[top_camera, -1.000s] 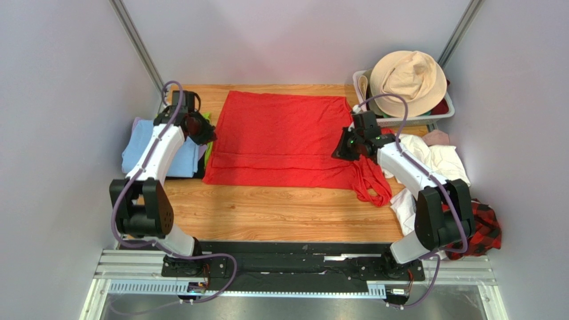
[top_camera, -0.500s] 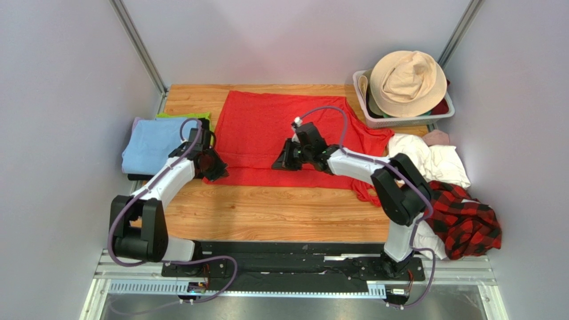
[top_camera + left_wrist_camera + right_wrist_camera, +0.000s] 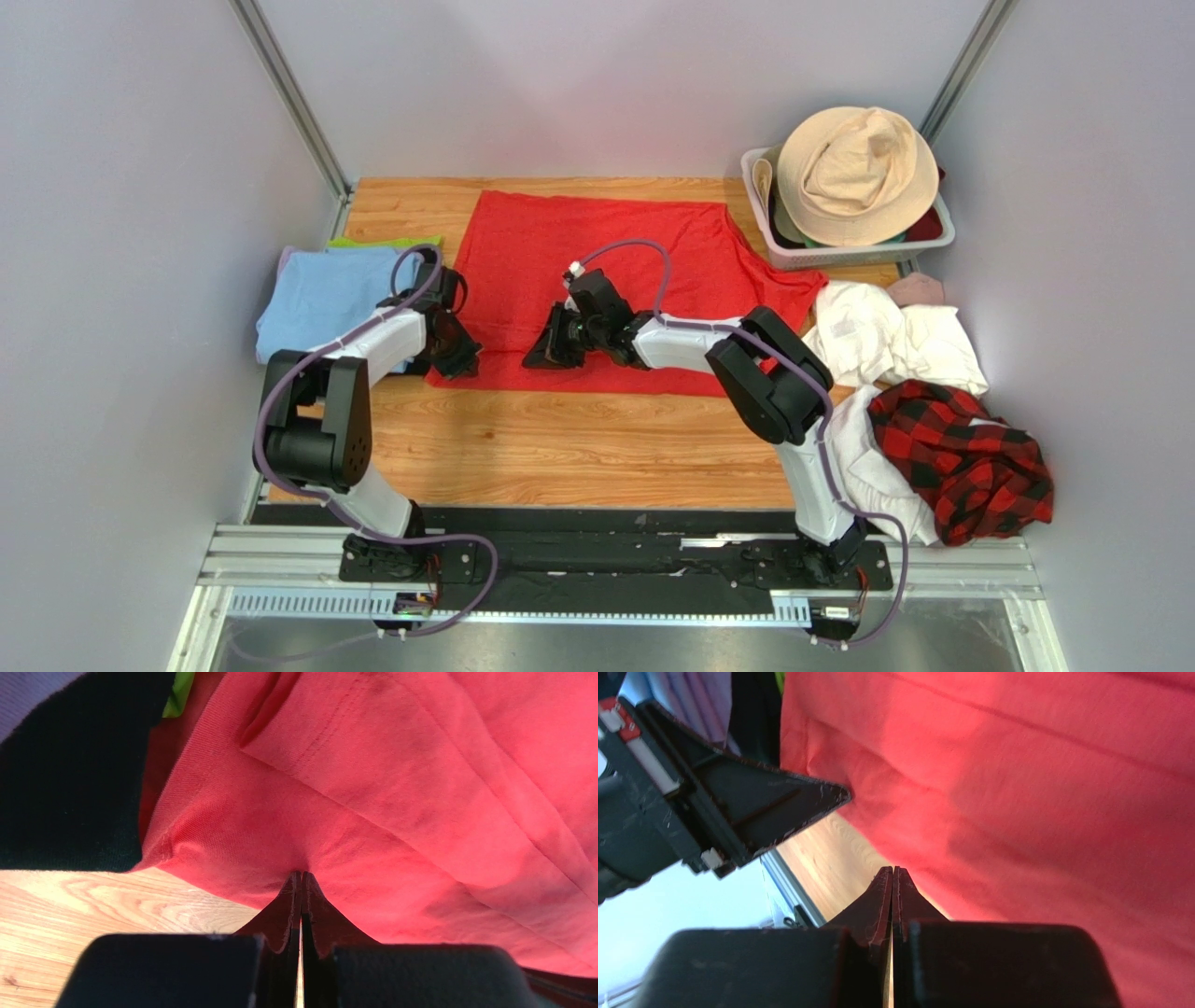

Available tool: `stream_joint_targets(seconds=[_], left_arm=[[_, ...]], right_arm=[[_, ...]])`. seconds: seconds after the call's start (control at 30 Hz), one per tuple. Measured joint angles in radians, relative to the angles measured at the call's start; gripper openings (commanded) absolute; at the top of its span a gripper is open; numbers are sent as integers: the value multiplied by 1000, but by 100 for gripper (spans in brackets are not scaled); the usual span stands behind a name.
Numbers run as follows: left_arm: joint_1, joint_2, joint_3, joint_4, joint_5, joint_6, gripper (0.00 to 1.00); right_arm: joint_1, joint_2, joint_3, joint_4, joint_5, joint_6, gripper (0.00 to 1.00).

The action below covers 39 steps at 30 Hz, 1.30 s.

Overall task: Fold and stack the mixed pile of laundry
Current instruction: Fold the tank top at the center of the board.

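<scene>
The large red T-shirt lies spread flat across the middle of the wooden table. My left gripper sits at its near-left corner. In the left wrist view the left gripper is shut, with the red T-shirt puckered at its tips. My right gripper rests low at the front hem, a little to the right. Seen from its wrist, the right gripper is shut, tips at the edge of the red T-shirt, no fabric visibly between them. White cloths, a plaid shirt and a small pink piece lie heaped at the right.
A white basket holding a beige hat stands at the back right. A light blue cloth lies folded at the left over black and green cloths. Bare wood runs along the near side. Grey walls close in on both sides.
The right gripper swept left from the shirt's right edge to the front-left hem. The left gripper came nearer, to the near-left corner, and shut. The shirt's right side spread out.
</scene>
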Motion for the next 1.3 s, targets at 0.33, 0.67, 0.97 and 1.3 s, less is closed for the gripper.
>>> stream_joint_targets(seconds=[0.33,0.67,0.97,1.3], left_arm=[[0,19,0,-4,-31,4,0],[0,19,-1,-5,-42,14,0],[8,19,-1,-9,-47,26,0],[13,-71,37,-56,-84,76,4]], right_arm=[[-33,117,85,9,-2,19,0],[-114,235,286,-28,-19,23,0],[-161,284,485,-125,-26,-68,22],[-180,-130,-34,-202,45,-210,33]])
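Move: Ahead of the closed right hand, the tank top's middle lies about 14 cm farther out, 12 cm to the right and 4 cm below; its crosswise crease, at mid-length, is some 6 cm ahead and 11 cm right. The folded stack sits roughly 10 cm ahead and 28 cm left. From the left hand, the tank top's middle is about 14 cm ahead and 22 cm right, its near left corner 5 cm left and 1 cm back. Sinking about 3 cm as it starts forward, the closed right hand sweeps some 14 cm out across the tank top's crease, rising again on the way, then turns back about 8 cm and 9 cm to the right, fingers opening to a third. The left keeps its shut fingertips on the cloth by the near left corner, creeping left, and lifts off some 3 cm at the end. ##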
